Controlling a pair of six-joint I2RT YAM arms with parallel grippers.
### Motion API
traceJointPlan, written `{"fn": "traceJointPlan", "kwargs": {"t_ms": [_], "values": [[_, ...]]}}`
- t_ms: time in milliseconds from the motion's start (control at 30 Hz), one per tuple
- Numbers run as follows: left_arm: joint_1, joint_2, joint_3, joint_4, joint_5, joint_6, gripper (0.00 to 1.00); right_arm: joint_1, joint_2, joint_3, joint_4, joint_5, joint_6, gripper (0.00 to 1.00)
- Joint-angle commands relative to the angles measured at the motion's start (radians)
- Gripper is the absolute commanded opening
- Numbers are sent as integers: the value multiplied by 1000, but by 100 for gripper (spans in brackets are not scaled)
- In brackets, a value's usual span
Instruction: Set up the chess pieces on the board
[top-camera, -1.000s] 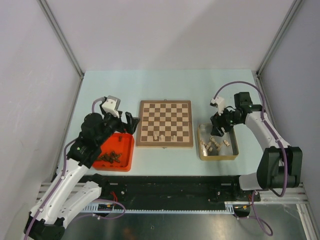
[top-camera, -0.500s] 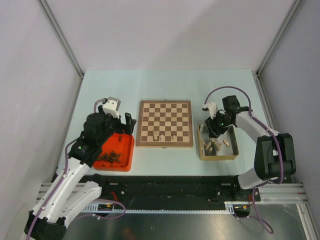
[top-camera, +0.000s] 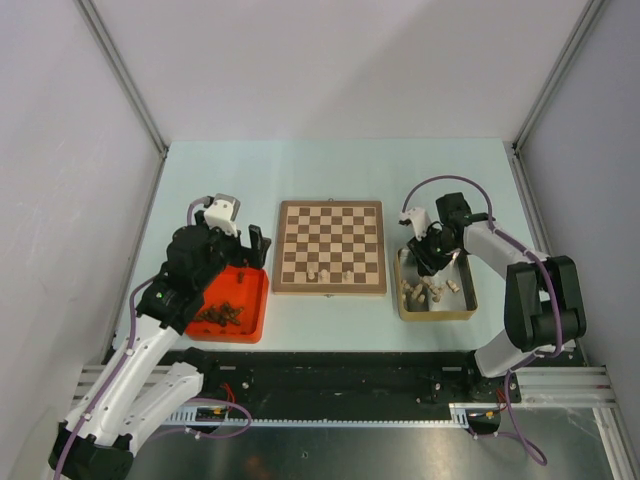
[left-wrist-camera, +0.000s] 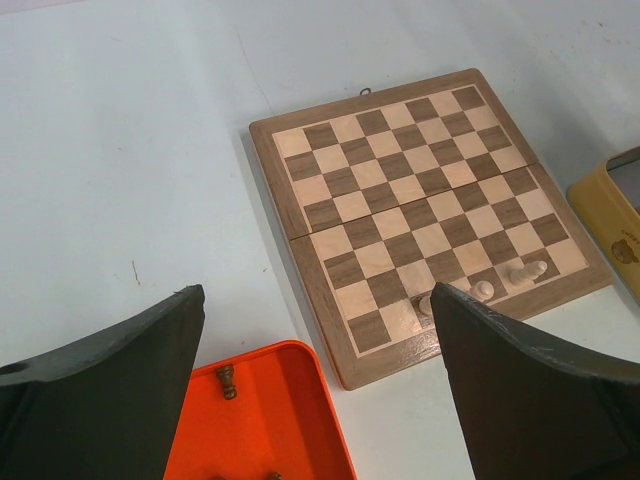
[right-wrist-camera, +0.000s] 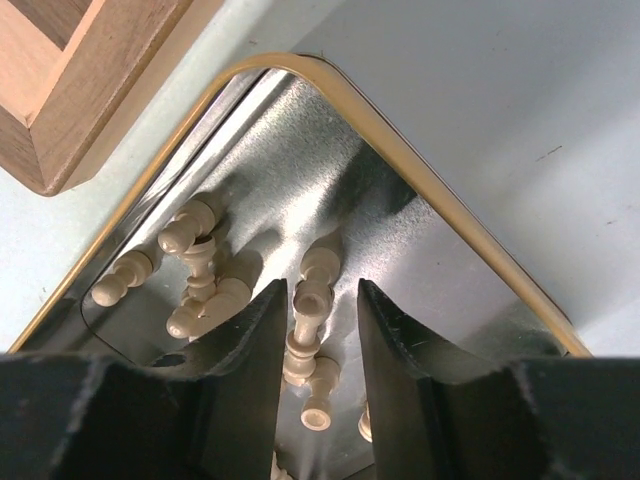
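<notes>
The board (top-camera: 330, 225) lies mid-table with three pale chess pieces (top-camera: 326, 272) on its near row; in the left wrist view they show at the board's (left-wrist-camera: 420, 190) near edge, one being a pawn (left-wrist-camera: 484, 290). My right gripper (top-camera: 428, 262) reaches down into the gold tin (top-camera: 436, 316). Its jaws (right-wrist-camera: 322, 290) are narrowed around one pale piece (right-wrist-camera: 305, 335), which lies against the left finger with a gap on the other side. More pale pieces (right-wrist-camera: 195, 270) lie loose beside it. My left gripper (top-camera: 262, 248) hangs wide open (left-wrist-camera: 318, 300) over the red tray's far corner, holding nothing.
The red tray (top-camera: 252, 300) holds several dark brown pieces; one dark pawn (left-wrist-camera: 228, 380) lies near its far corner. The tin's gold rim (right-wrist-camera: 440, 200) runs just right of the board's corner (right-wrist-camera: 70, 90). Metal frame posts flank the table.
My right arm swung in and down from above the tin's far edge into the tin, and its jaws narrowed around a pale piece. The left arm shifted only slightly.
</notes>
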Motion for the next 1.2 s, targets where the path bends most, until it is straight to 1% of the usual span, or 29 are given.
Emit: {"fn": "traceJointPlan", "kwargs": {"t_ms": [0,200,300,333,433,533,733,933,1033,1167], "values": [[9,-5,-4,10,13,28,100,8,13,4,12,4,7,38],[9,-9,-4,9,16,29,100,12,20,4,6,-13,3,31],[9,-11,-6,9,13,28,100,16,20,7,0,-14,0,23],[9,-9,-4,9,11,28,100,18,18,8,-6,-14,-3,17],[9,-11,-6,9,14,28,100,16,-2,16,-29,-14,-17,11],[9,-12,-4,9,14,26,100,-4,-40,24,-61,-13,-39,8],[9,-14,-6,8,16,26,100,-73,-140,47,-129,-62,-74,7],[9,-12,-4,7,19,26,100,-76,-210,90,-213,-48,-123,6],[9,-17,-4,8,14,26,100,-56,-229,122,-238,-72,-135,7],[9,-16,-6,7,8,25,100,42,-232,157,-247,-83,-134,7]]}}
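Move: The light chess piece that the right hand goes for stands already between its open finger pads in the metal tray, its middle only about 1 cm below the hand point. A clump of light pieces lies some 5 cm to the left of this piece and 2 cm back, another light piece about 3 cm back and 3 cm right, and a lone one 6 cm right and 2 cm back. From the idle left hand the wanted piece lies roughly 40 cm right, 3 cm ahead and 20 cm below. With barely half a centimetre of settling downward, the right hand shuts its half-open fingers on the light chess piece between them and pinches it. Then it backs off a centimetre or so and rises about 7 cm, fast and nearly straight, up out of the metal tray with the piece held, swaying some 2 cm to the right early in the lift before coming partly back left, the fingertips tipping slightly forward. ##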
